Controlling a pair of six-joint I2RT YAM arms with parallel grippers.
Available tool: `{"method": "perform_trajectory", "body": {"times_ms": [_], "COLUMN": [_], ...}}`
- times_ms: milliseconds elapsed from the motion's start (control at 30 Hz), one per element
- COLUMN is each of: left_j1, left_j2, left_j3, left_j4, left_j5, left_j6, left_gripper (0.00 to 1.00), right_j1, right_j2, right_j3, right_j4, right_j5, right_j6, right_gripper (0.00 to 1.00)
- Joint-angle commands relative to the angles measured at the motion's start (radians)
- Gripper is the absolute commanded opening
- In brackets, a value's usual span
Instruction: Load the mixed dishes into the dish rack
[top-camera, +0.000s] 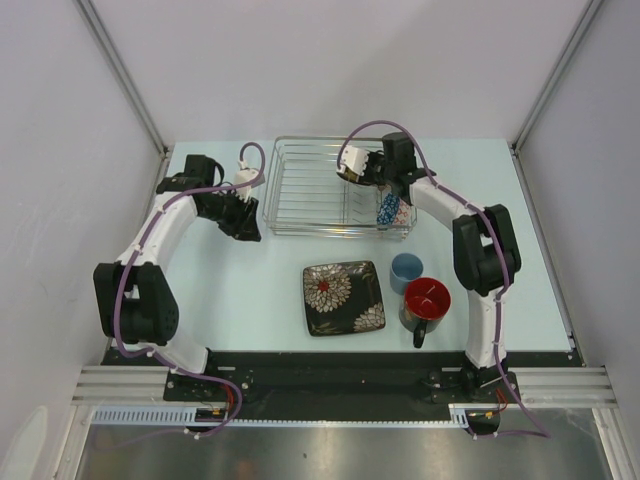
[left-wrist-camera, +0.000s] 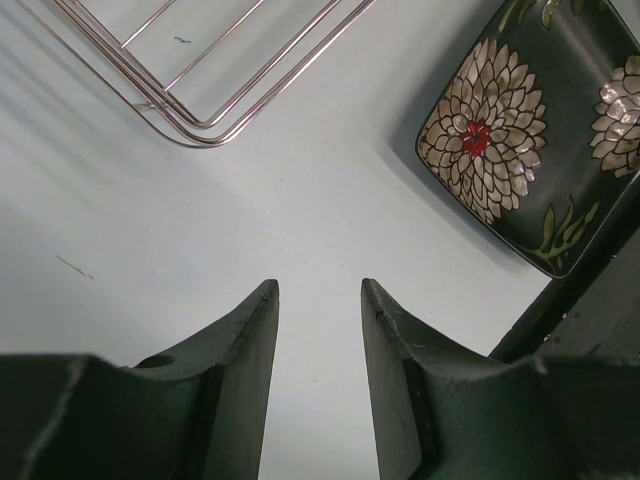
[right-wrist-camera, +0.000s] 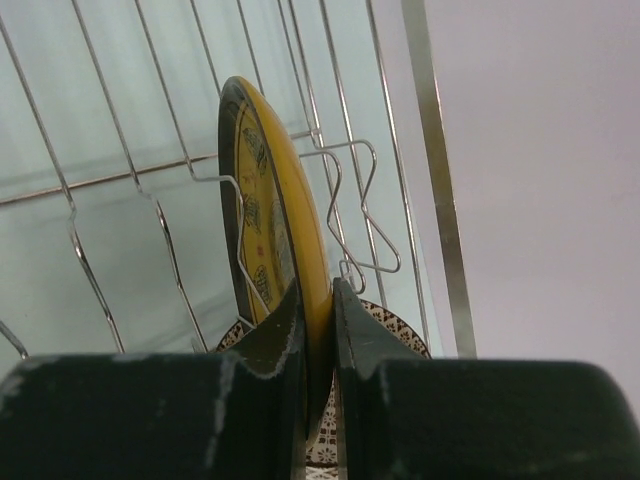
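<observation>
The dish rack is a silver wire basket at the back centre. My right gripper is shut on the rim of a yellow plate with a dark edge, which stands on edge between the rack's wires. Under it lies a brown-patterned bowl. A blue patterned bowl sits at the rack's right end. On the table are a dark square flowered plate, a light-blue cup and a dark mug with a red inside. My left gripper is open and holds nothing, beside the rack's corner.
The flowered plate lies to the right of my left fingers. White walls close the table in on the left, right and back. The arm bases and a black rail run along the near edge.
</observation>
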Motion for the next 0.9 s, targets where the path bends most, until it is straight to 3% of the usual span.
{"method": "perform_trajectory", "body": {"times_ms": [0,100,433,467,600,700,867], "left_j1": [0.009,0.009,0.011,0.011,0.009,0.011,0.008], "left_j2": [0.006,0.006,-0.011,-0.015,-0.026,-0.038,-0.058], "left_j3": [0.026,0.025,0.021,0.021,0.018,0.014,0.009], "left_j4": [0.020,0.020,0.013,0.014,0.020,0.023,0.028], "left_j5": [0.026,0.029,0.020,0.019,0.020,0.025,0.038], "left_j6": [0.001,0.001,0.023,0.024,0.026,0.024,0.021], "left_gripper": [0.44,0.44,0.44,0.44,0.44,0.44,0.44], "right_j1": [0.002,0.008,0.014,0.017,0.019,0.023,0.055], "right_j2": [0.001,0.008,-0.033,-0.039,-0.096,-0.159,-0.289], "right_j3": [-0.014,-0.025,-0.037,-0.043,-0.056,-0.071,-0.079], "right_j4": [0.105,0.128,0.156,0.150,0.104,0.059,-0.054], "right_j5": [0.005,0.044,0.147,0.153,0.169,0.175,0.193], "right_j6": [0.063,0.090,0.201,0.207,0.244,0.274,0.331], "right_gripper": [0.00,0.02,0.37,0.52,0.73,0.99,1.00]}}
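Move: The right gripper still pinches the rim of the yellow plate, already down in the rack; the plate's middle lies about 4 cm left, 1 cm ahead and 4 cm below the right hand. The brown dotted bowl stands some 5 cm right, 1 cm ahead and 5 cm below that hand, the blue bowl about 4 cm right, 7 cm back and 5 cm below. From the left hand, the plate is roughly 21 cm ahead, 24 cm right, 4 cm lower. Hold the right gripper nearly in place at the plate's rim while the wrist starts turning clockwise, then open the fingers fully to let go of the yellow plate. Ease right, then back the hand off and lift it about 3 cm clear of the plate, with the wrist turned some 15 degrees in all. ##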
